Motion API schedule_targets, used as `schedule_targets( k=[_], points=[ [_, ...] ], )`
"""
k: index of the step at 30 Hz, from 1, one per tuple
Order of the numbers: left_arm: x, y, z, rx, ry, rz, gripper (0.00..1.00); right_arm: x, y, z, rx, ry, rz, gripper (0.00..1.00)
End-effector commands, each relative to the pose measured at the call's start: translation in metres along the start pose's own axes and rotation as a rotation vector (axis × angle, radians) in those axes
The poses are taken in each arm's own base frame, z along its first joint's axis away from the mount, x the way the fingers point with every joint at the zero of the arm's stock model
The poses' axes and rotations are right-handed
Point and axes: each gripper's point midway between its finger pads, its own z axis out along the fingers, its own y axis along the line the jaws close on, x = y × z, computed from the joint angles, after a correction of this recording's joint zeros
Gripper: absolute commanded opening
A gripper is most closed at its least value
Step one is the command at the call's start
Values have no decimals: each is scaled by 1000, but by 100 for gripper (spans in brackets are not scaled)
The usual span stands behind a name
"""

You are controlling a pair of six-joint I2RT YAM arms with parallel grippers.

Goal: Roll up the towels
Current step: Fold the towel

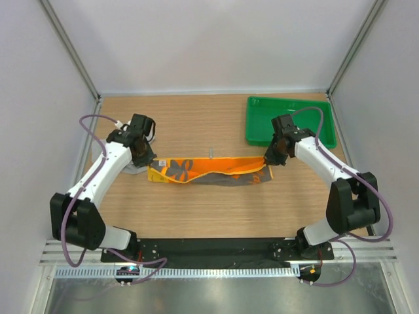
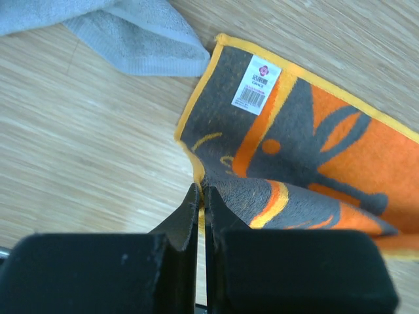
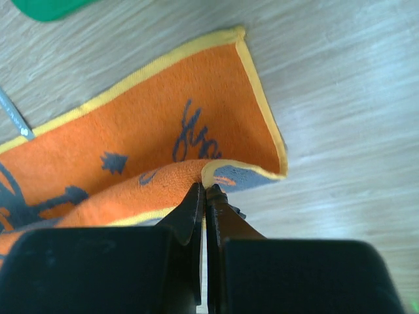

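The orange towel (image 1: 209,171) lies stretched left to right across the middle of the table, its near edge folded over. My left gripper (image 1: 152,161) is shut on the towel's left corner, and in the left wrist view (image 2: 201,191) the yellow hem is pinched between the fingers, next to a white label (image 2: 256,84). At the other end, my right gripper (image 1: 268,163) is shut on the right corner, where the hem curls up between the fingertips in the right wrist view (image 3: 205,188). The light blue towel (image 2: 124,33) lies crumpled beside the left corner, mostly hidden under the left arm in the top view (image 1: 135,169).
A green plastic tray (image 1: 291,123) stands at the back right, just behind the right gripper. A small grey metal piece (image 1: 211,152) lies just behind the towel's far edge.
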Motion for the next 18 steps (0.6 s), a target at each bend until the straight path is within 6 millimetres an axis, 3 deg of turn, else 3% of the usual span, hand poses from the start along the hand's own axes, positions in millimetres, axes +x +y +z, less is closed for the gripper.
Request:
schedule_targets(
  k=[1,8,18],
  points=[
    [-17,-9,9,8,-13,14,0,-23,18,4,-46,-31,-19,1],
    [-28,-14,34,-38,25,0,0,-37,18,21,-28,-17,-17,1],
    [-42,-9,67,-145,80,23,0,-40,7,35,-19,46,1,1]
  ],
)
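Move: Each hand holds a near corner of the orange towel and takes it to the matching far corner. For the left hand, that corner lies about 10 cm ahead, 2 left and 13 below; the grey towel is some 11 cm ahead, 11 left. For the right hand, the far corner is about 8 cm ahead, 3 right and 9 below, with the green tray's middle roughly 21 cm ahead and 9 right. Still pinching the orange towel's near corners in shut fingers, both hands carry the raised edge forward while sinking towards the far edge. The left goes about 6 cm forward and 4 down, its fingers tipping some 5 degrees nearer to vertical; the right makes roughly 3.5 cm forward and 2.5 down, most of it early, then slows and drifts slightly right. ##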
